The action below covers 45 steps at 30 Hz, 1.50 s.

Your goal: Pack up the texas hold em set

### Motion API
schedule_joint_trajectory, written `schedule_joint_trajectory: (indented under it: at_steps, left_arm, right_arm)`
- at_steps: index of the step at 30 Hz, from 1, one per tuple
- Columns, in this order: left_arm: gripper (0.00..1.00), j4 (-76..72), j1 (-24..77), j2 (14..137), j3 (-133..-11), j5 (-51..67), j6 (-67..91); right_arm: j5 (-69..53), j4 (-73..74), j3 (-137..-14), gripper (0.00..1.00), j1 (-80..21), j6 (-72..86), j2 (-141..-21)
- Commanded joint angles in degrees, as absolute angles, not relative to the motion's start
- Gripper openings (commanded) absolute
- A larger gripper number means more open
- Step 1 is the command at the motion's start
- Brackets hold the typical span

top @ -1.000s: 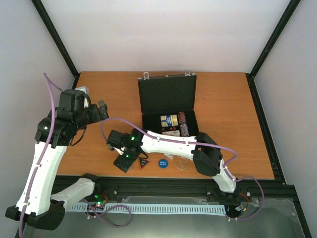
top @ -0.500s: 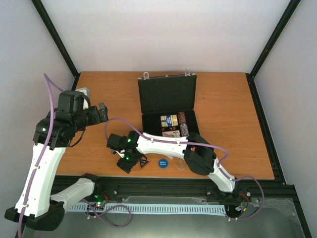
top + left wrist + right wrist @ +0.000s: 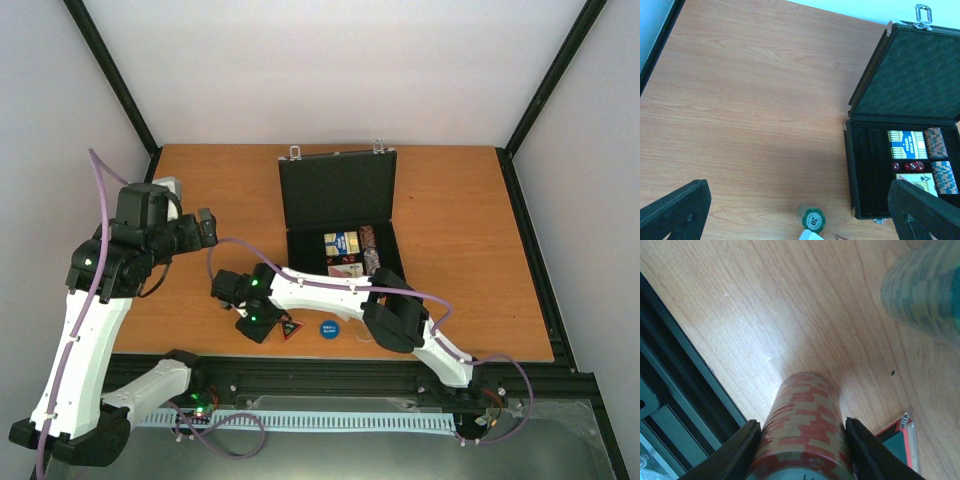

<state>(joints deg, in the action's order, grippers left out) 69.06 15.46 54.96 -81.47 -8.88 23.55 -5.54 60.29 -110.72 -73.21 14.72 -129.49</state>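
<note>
The black briefcase (image 3: 337, 190) stands open at the table's middle back, its tray holding two card decks (image 3: 907, 144), red dice (image 3: 910, 166) and chip stacks (image 3: 936, 142). My right gripper (image 3: 257, 320) is low near the front edge, left of the case, shut on an upright red chip stack (image 3: 802, 425) that stands on the table. A green chip stack (image 3: 813, 219) stands close by and is blurred in the right wrist view (image 3: 925, 290). The blue round button (image 3: 329, 327) lies right of the gripper. My left gripper (image 3: 797, 186) is open and empty, held high over the table's left side (image 3: 205, 228).
A red-edged triangular piece (image 3: 290, 330) lies between the right gripper and the blue button; it also shows in the right wrist view (image 3: 900, 437). The black frame rail (image 3: 685, 390) runs along the table's front edge just beside the red stack.
The right arm's elbow has swung left along the front edge, while its gripper stays low at almost the same spot. The left arm has hardly moved.
</note>
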Motion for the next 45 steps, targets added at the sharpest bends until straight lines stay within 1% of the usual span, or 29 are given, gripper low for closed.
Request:
schedule_joint_trajectory:
  at_steps: [1, 7, 11, 14, 18, 23, 26, 30, 37, 45]
  left_arm:
    - [1.0, 69.26, 15.29, 54.38, -81.65, -9.19, 22.95]
    - [1.0, 68.74, 15.29, 54.85, -82.0, -8.94, 23.55]
    - [1.0, 68.43, 15.29, 54.84, -81.87, -9.56, 23.94]
    - [1.0, 68.17, 15.29, 54.73, -81.62, -9.61, 24.3]
    - [1.0, 66.83, 15.29, 54.05, -80.1, -10.02, 24.95]
    - [1.0, 65.34, 15.29, 53.62, -78.37, -9.53, 25.87]
    - [1.0, 65.26, 15.29, 53.93, -78.27, -9.16, 25.97]
    - [1.0, 64.81, 15.29, 54.33, -78.1, -9.27, 25.93]
    - [1.0, 64.17, 15.29, 54.29, -76.19, -8.99, 25.73]
    - [1.0, 63.63, 15.27, 55.47, -74.73, -8.39, 24.6]
  right_arm:
    - [-3.46, 62.67, -110.9, 0.24, -73.17, 14.25, -128.2]
    - [-2.12, 64.31, -109.38, 0.17, -72.43, 14.26, -122.69]
    - [-1.09, 64.49, -106.66, 0.16, -71.03, 14.67, -117.64]
    - [3.44, 63.47, -103.26, 0.16, -69.27, 14.92, -113.38]
    - [10.05, 57.15, -95.64, 0.13, -63.74, 15.14, -107.54]
    - [10.92, 43.5, -86.26, 0.12, -53.85, 13.3, -103.33]
    - [10.76, 38.16, -86.19, 0.12, -49.53, 10.93, -104.53]
    - [11.33, 34.34, -88.72, 0.11, -47.15, 7.58, -108.27]
    - [12.32, 32.61, -91.45, 0.11, -45.22, 5.89, -112.52]
    - [14.1, 27.55, -89.33, 0.1, -44.91, 6.86, -114.53]
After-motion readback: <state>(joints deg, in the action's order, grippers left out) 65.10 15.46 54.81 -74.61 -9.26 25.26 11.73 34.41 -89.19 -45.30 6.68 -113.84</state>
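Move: The right hand already grips the upright red-and-white chip stack; the empty left slots of the open case lie about 22 cm ahead and 12 cm right, near hand height. The blue-banded pack sits just past them, about 23 cm ahead and 19 cm right. The green chip stack is some 8 cm ahead and 2 cm left, the triangle marker 7 cm right and 1 cm ahead. From the high left hand those slots are about 11 cm ahead, 18 cm right and 28 cm down. Up first, by about 8 cm, then forward some 25 cm and 14 cm to the right, the right hand carries the pinched red chip stack from the table's front to above the back of the case's left side, sinking a little late on. Its wrist swings the fingertips forward and turns clockwise, about 25 degrees each, grip unchanged. The open left hand sinks about 3 cm. ##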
